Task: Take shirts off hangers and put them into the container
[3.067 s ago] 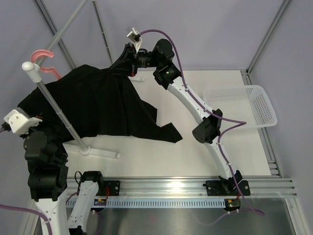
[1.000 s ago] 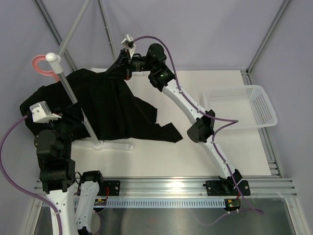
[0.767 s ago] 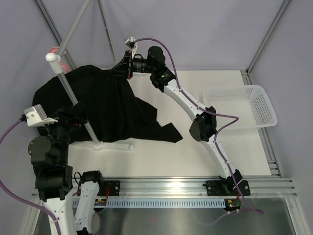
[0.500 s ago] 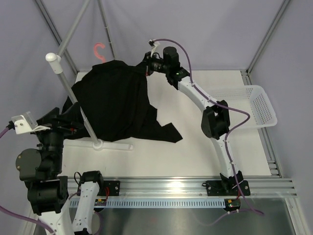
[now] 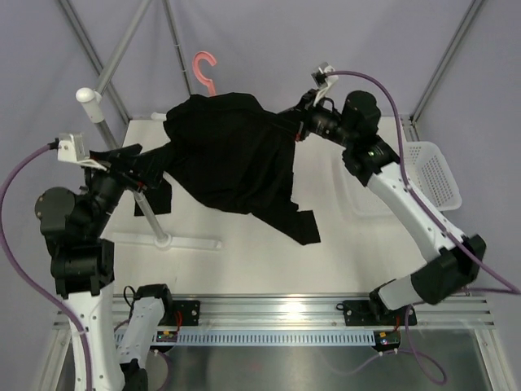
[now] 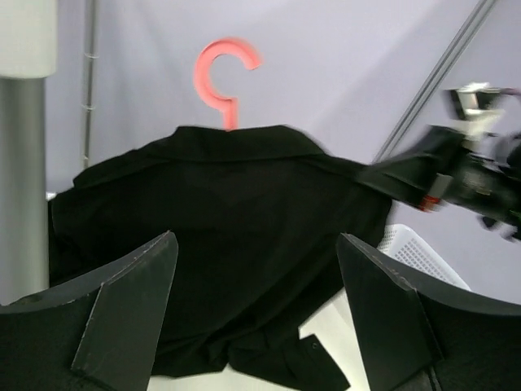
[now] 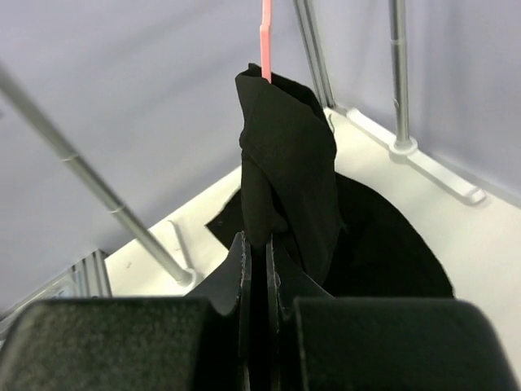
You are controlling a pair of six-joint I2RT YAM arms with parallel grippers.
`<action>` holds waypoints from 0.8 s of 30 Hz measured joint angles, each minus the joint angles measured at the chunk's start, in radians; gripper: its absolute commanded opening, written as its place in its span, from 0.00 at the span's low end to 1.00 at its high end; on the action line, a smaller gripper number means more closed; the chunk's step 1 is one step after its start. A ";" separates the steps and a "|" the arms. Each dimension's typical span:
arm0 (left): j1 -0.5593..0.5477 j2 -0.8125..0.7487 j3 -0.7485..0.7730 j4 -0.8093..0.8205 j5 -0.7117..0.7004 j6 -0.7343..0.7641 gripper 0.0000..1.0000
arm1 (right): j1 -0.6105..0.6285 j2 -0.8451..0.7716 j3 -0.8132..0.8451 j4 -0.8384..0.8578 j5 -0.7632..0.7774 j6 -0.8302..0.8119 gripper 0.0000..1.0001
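Observation:
The black shirt (image 5: 232, 155) is still draped on the pink hanger, whose hook (image 5: 203, 65) sticks up free of the rack. My right gripper (image 5: 298, 128) is shut on the shirt's right shoulder and holds it above the table; in the right wrist view the fabric (image 7: 289, 163) bunches between the jaws (image 7: 259, 244), with the hanger stem (image 7: 265, 37) above. My left gripper (image 5: 159, 160) is open at the shirt's left edge. In its own view both fingers (image 6: 130, 301) stand wide apart in front of the shirt (image 6: 236, 244). The white container (image 5: 435, 171) is far right, partly behind the right arm.
The white rack pole (image 5: 122, 163) leans at the left, its base (image 5: 175, 242) on the table beside my left arm. Frame struts (image 5: 444, 65) run up at the back corners. The basket (image 6: 419, 257) shows past the shirt in the left wrist view.
The right arm has swung right, carrying shirt and hanger off the rack pole toward the middle. The left gripper has opened, let go of the rack pole and risen.

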 measured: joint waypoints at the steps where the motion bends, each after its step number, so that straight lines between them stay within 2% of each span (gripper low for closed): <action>1: 0.000 0.055 0.000 0.031 0.013 -0.021 0.82 | 0.000 -0.048 -0.024 -0.007 -0.006 -0.002 0.00; 6: -0.053 0.221 0.031 0.074 0.010 -0.070 0.81 | 0.001 -0.273 -0.156 -0.061 -0.051 -0.025 0.00; 10: -0.122 0.304 0.096 0.096 0.008 -0.081 0.83 | 0.001 -0.354 -0.244 -0.113 -0.098 -0.037 0.00; 18: -0.141 0.273 0.107 0.107 0.001 -0.089 0.84 | 0.001 -0.389 -0.378 -0.164 -0.143 -0.038 0.00; 24: -0.193 0.245 0.063 0.115 -0.012 -0.091 0.82 | 0.001 -0.410 -0.394 -0.165 -0.165 -0.029 0.00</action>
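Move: The pink hanger's hook stands some 17 cm ahead of the open left hand, about 6 cm to its right and 10 cm above. The rack's white top cap is roughly 10 cm ahead, 14 cm left and 7 cm above the left hand. From the right hand, which already pinches the shirt's shoulder, the hook lies about 11 cm forward, 18 cm left and 8 cm up, while the white container lies some 33 cm right, 7 cm farther out and far below. The right hand keeps its pinch on the black shirt's shoulder and draws shirt and hanger back about 12 cm, drifting slightly right, rising a little at first and then sinking to end some 5 cm lower, with a small counter-clockwise turn. The left hand, fingers staying wide open, reaches forward nearly 8 cm beside the rack's post, then eases back about 2 cm, shifting some 5 cm right and turning about 10 degrees clockwise so that the hook comes to lie ahead of its finger gap, not yet gripped. ##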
